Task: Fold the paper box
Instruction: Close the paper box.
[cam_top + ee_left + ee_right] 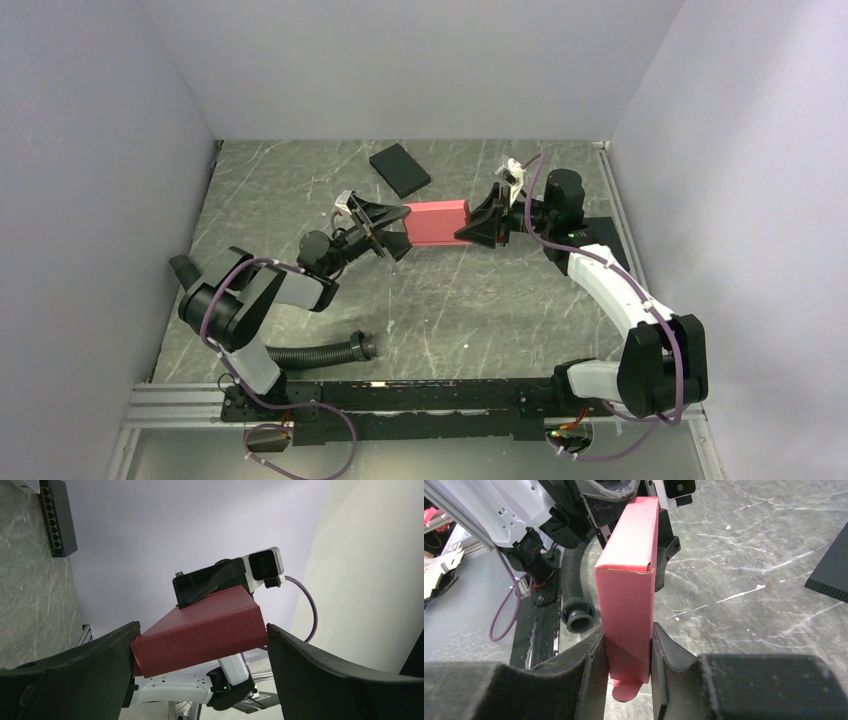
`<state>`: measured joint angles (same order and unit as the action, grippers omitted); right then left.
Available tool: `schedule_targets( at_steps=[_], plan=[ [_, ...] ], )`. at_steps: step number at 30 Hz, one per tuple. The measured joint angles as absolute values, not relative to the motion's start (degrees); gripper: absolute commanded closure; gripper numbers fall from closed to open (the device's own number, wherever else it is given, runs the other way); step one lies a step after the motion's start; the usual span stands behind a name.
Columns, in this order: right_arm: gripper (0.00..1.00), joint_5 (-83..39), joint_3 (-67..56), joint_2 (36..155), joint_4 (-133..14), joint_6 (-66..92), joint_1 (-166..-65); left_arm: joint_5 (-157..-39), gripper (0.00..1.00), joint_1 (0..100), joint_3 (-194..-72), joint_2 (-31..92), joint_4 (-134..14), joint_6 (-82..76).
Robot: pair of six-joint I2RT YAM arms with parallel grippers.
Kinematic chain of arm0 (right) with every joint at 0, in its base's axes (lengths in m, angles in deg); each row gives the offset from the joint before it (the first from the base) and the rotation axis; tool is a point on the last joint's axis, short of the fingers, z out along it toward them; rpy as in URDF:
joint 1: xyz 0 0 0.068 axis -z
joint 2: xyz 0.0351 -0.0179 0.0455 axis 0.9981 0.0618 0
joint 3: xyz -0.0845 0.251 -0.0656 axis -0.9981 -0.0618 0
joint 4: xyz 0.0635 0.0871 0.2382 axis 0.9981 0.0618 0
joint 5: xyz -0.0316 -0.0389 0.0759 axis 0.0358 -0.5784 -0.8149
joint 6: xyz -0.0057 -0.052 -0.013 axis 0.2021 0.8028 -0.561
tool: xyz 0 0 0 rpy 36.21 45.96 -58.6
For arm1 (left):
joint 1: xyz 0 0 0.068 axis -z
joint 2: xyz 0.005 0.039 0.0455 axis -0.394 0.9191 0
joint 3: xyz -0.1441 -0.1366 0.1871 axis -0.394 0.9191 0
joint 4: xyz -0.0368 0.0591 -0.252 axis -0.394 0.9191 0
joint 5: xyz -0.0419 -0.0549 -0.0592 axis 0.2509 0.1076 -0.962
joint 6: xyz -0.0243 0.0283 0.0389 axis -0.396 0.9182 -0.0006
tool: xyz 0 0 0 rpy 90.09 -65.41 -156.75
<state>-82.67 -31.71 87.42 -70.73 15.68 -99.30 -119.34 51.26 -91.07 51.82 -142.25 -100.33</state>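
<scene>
The pinkish-red paper box point(436, 222) is a closed flat rectangular box held in the air over the middle of the table, between the two arms. My right gripper point(478, 222) is shut on its right end; in the right wrist view the fingers point(591, 660) press both broad faces of the box point(626, 595), and a small round tab hangs below. My left gripper point(397, 232) stands wide open around the other end. In the left wrist view the box point(200, 632) spans almost the whole gap, one corner against the left finger point(107, 650).
A black flat box point(400, 169) lies on the table behind the arms, also showing at the right edge point(831, 575). A black corrugated hose point(320, 352) lies near the left arm's base. A black network switch point(57, 517) sits by the wall. Grey walls enclose three sides.
</scene>
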Motion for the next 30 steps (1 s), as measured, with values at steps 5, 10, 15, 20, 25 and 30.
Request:
schedule_targets(
  at_steps=[5,10,15,20,25,30],
  plan=[
    [0.92,-83.22,-32.01,87.53,-71.83,14.70,-99.30,-119.98,0.00,50.10,-89.59,50.62,-142.33,-100.33],
    [0.92,-83.76,-32.39,87.94,-73.14,12.91,-99.06,-120.17,0.01,48.92,-87.95,50.14,-142.68,-100.29],
    [0.92,-84.11,-33.28,88.90,-74.78,10.48,-98.86,-120.76,0.00,47.85,-85.96,49.76,-142.73,-99.63],
    [0.93,-84.24,-33.83,89.86,-76.22,8.12,-98.84,-122.21,0.00,46.14,-83.62,48.63,-142.70,-97.90],
    [0.93,-84.70,-33.92,90.94,-76.90,6.00,-98.66,-124.17,0.01,42.71,-79.53,45.31,-142.05,-93.82],
    [0.94,-85.64,-33.92,92.33,-76.90,4.25,-98.64,-126.38,0.00,39.08,-77.76,33.39,-128.41,-82.23]
  ],
)
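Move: The left gripper's wide-open fingers bracket the left end of the paper box from above and below; the middle of the box is about 7 cm to its right and 1 cm ahead, at about its own height. The black device lies some 27 cm ahead, 2 cm left and 24 cm below it; the hose end is about 21 cm back, 9 cm left and 22 cm below. For the right gripper, pinching the other end, the middle of the box is about 7 cm left and 2 cm up. Draw the left gripper off the end of the paper box, some 7 cm to the left and a good 3 cm down, fingers staying wide open, speeding up towards the finish while the wrist turns counter-clockwise and rolls its left side up. With the right gripper keep the pinch on the box, lower about 2 cm and roll some 10 degrees so that its top leans forward. ##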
